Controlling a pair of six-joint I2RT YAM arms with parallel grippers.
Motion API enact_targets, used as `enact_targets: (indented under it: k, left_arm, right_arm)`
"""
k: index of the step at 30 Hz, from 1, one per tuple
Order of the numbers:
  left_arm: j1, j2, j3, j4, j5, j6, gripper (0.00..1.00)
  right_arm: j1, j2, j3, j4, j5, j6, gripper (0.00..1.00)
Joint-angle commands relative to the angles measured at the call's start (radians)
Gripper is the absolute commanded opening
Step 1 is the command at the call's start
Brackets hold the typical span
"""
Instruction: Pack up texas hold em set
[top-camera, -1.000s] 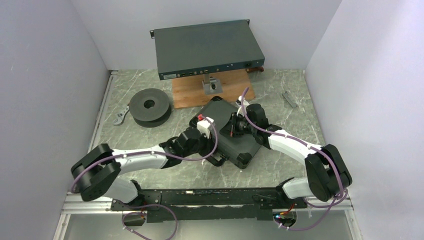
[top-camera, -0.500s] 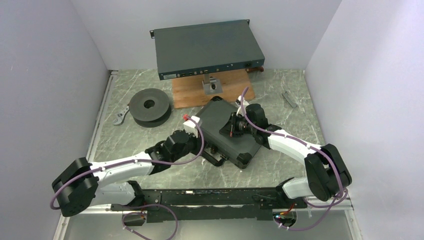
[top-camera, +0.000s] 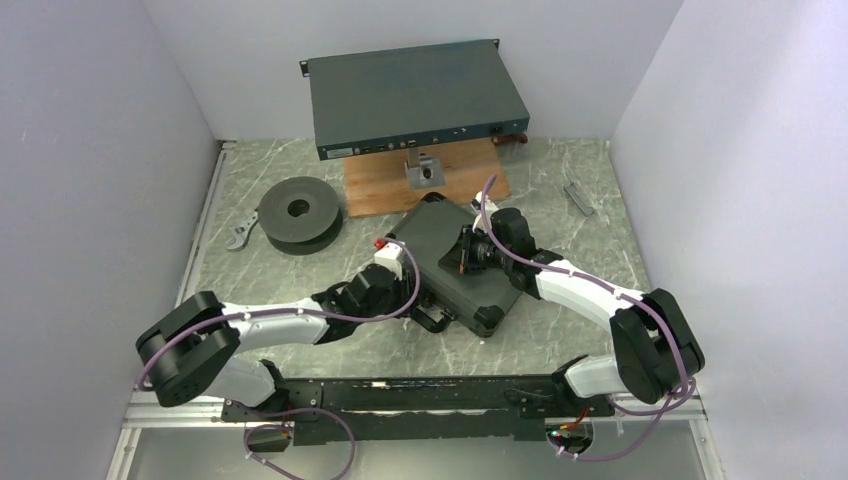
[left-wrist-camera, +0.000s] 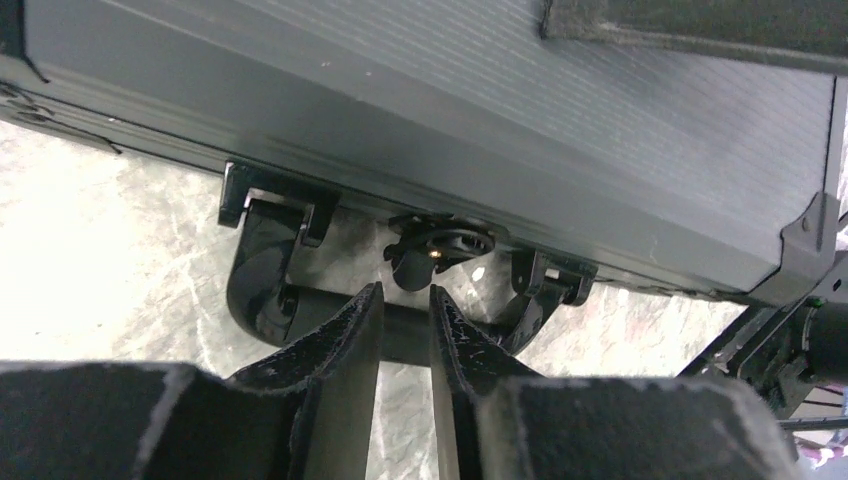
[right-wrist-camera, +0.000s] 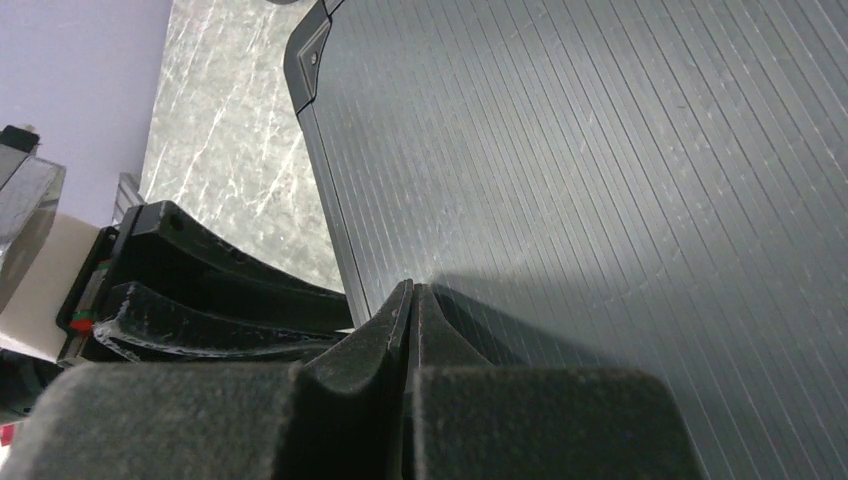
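Observation:
The texas hold em set shows only as its black case (top-camera: 440, 240), closed and lying at an angle mid-table; its contents are hidden. In the left wrist view the case side (left-wrist-camera: 500, 110) fills the top, with the handle (left-wrist-camera: 260, 290) and a round latch (left-wrist-camera: 440, 245) below it. My left gripper (left-wrist-camera: 405, 295) sits just short of that latch, its jaws a narrow gap apart with nothing between them; from above the left gripper (top-camera: 413, 298) is at the case's near-left side by the handle (top-camera: 432, 322). My right gripper (right-wrist-camera: 412, 290) is shut, tips resting on the ribbed lid (right-wrist-camera: 600, 150); from above the right gripper (top-camera: 462, 255) is over the lid's middle.
A large grey electronics box (top-camera: 415, 95) stands at the back over a wooden board (top-camera: 380, 190). A dark round spool (top-camera: 298, 212) and a metal tool (top-camera: 240, 232) lie at the left. A small grey bar (top-camera: 577, 197) lies at the right.
The left arm drew back toward the near left, then came forward again to the case's handle side, and its jaws parted a little. The right arm and the case stayed put.

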Motion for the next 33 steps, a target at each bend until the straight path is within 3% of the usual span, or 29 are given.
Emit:
enact_targets:
  k: [1,28,33]
  left_arm:
    - [0.001,0.045,0.068,0.003,0.003,-0.08,0.29]
    - [0.001,0.227,0.137,-0.026,0.054,-0.111,0.01]
    - [0.001,0.31,0.229,-0.151,0.03,-0.102,0.0]
  right_arm:
    - [0.004,0.058,-0.085,-0.279,0.126,-0.053,0.0]
    - [0.004,0.067,-0.077,-0.278,0.124,-0.058,0.0]
    - [0.004,0.072,-0.069,-0.283,0.128,-0.061,0.0]
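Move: The case's front latch is what the left hand goes for: some 3 cm to its right, about 1 cm ahead and roughly 4 cm below. The handle lies about 4 cm back and 4 cm right, some 5 cm down; the lid's middle is about 6 cm ahead and 9 cm right, nearly at hand height. From the right hand, that lid middle is straight under the fingertips, the latch about 6 cm back, 6 cm left and 5 cm below. Left fingers shut while sinking about 3 cm and 2 cm right onto the latch; right fingertips stay on the lid. ##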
